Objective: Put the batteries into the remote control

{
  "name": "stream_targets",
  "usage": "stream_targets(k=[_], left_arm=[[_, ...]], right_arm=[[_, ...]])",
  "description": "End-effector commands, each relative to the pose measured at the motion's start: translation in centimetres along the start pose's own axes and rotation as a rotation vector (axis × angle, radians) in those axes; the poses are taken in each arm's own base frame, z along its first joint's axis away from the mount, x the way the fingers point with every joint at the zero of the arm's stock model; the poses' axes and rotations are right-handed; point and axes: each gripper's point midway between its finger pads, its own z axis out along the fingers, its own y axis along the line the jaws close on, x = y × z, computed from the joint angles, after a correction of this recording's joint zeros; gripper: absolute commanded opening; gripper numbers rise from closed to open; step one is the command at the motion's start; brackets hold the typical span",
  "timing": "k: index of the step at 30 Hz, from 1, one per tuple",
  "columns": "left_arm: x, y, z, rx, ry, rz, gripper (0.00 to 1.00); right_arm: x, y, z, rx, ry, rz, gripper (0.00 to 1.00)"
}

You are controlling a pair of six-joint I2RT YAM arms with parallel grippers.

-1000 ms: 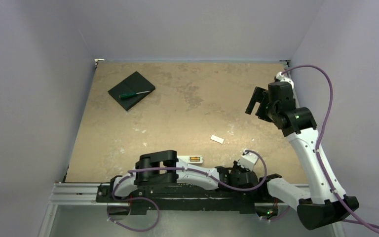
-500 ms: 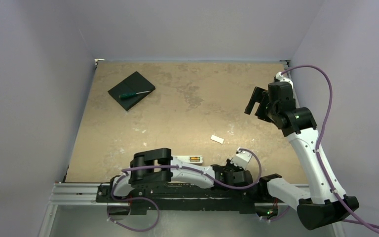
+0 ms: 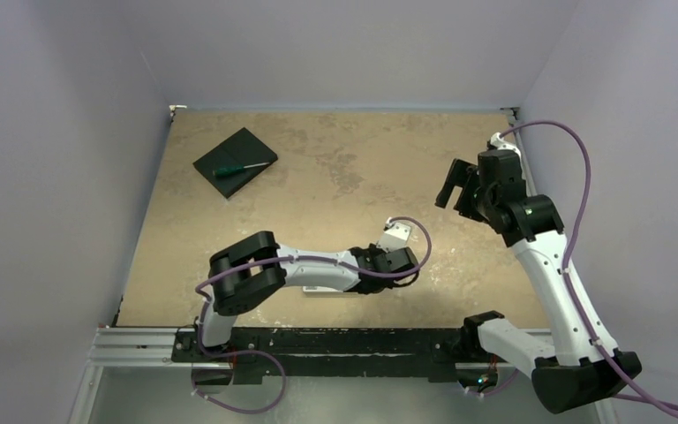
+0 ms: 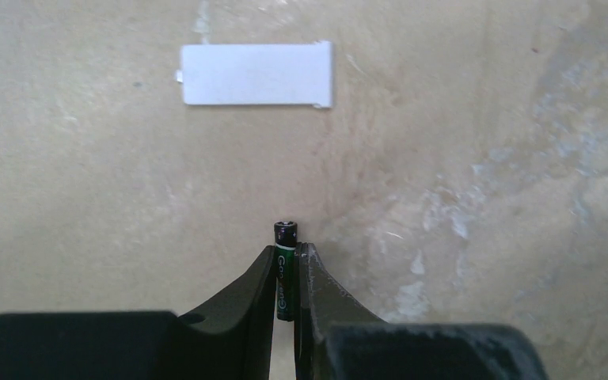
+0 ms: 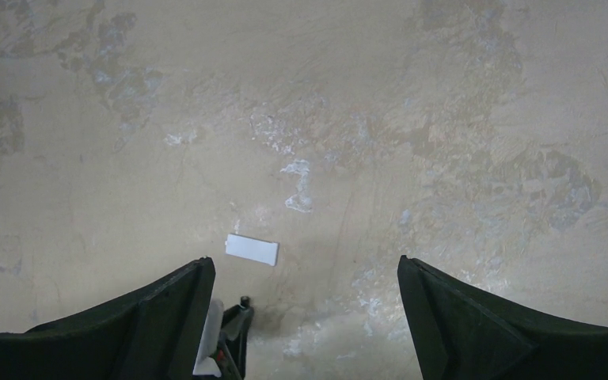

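My left gripper (image 4: 286, 250) is shut on a battery (image 4: 285, 236), a thin dark-green cylinder standing upright between the fingers with its black end poking out above the tips. From above, that gripper (image 3: 402, 262) hangs over the middle of the table. The white remote control (image 3: 331, 291) lies under the left forearm, and only a strip of it shows. My right gripper (image 5: 305, 269) is open and empty, raised over the right side of the table (image 3: 455, 187). In the right wrist view the battery's tip (image 5: 244, 301) shows low down beside the left finger.
A small flat white cover (image 4: 257, 74) lies on the table just beyond the left fingertips, and shows in the right wrist view as a cover (image 5: 252, 249). A black square pad (image 3: 229, 152) with a green-handled screwdriver (image 3: 240, 168) on it sits at the far left.
The left arm has swung from the table's near edge out over the middle, toward the white cover, and now hides most of the remote. The right arm has hardly moved.
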Motion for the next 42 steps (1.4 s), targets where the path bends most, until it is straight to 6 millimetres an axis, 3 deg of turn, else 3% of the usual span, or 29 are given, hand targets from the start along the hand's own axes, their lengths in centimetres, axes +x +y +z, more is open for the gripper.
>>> stream_targets(k=[1,8,18,29,35,42], left_arm=[[4.3,6.3,1.2,-0.139,0.198,0.104,0.00],[2.7,6.4,2.2,-0.094,0.203,0.001,0.00],[2.7,6.1,2.5,-0.079,0.213,-0.032,0.01],[1.9,6.8,1.6,-0.100,0.197,-0.024,0.35],[0.6,6.9,0.8,-0.103,0.173,-0.016,0.45],[-2.0,7.2,-1.5,-0.093,0.122,-0.021,0.48]], right_arm=[[-0.1,0.6,-0.2,-0.050,-0.025,0.000,0.96],[1.2,0.6,0.0,-0.090,-0.008,-0.034,0.96],[3.7,0.0,0.3,-0.117,0.028,-0.058,0.96],[5.1,0.3,0.8,-0.154,0.061,-0.067,0.96],[5.2,0.4,0.7,-0.158,0.063,-0.070,0.97],[5.1,0.6,0.6,-0.177,0.065,-0.087,0.97]])
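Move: The left hand already pinches the green battery low over the table; the bare set-down spot lies about 4 cm ahead and 2 cm left, roughly 1 cm lower. The remote control's middle is some 10 cm left and 1 cm ahead, the white battery cover about 9 cm ahead and 3 cm right, both near fingertip height. From the empty right hand the battery is roughly 18 cm left, 7 cm back and 23 cm below. Staying low, the left hand carries the green battery about 4 cm forward and 2 cm left to the bare table just beyond the remote's right end, pauses, then opens to about half and shifts another 2 cm left, so the right-hand finger stays beside the battery. Meanwhile the wide-open right hand sinks about 5 cm, drawing back 3 cm and left 2 cm towards the battery while turning slightly counter-clockwise. ##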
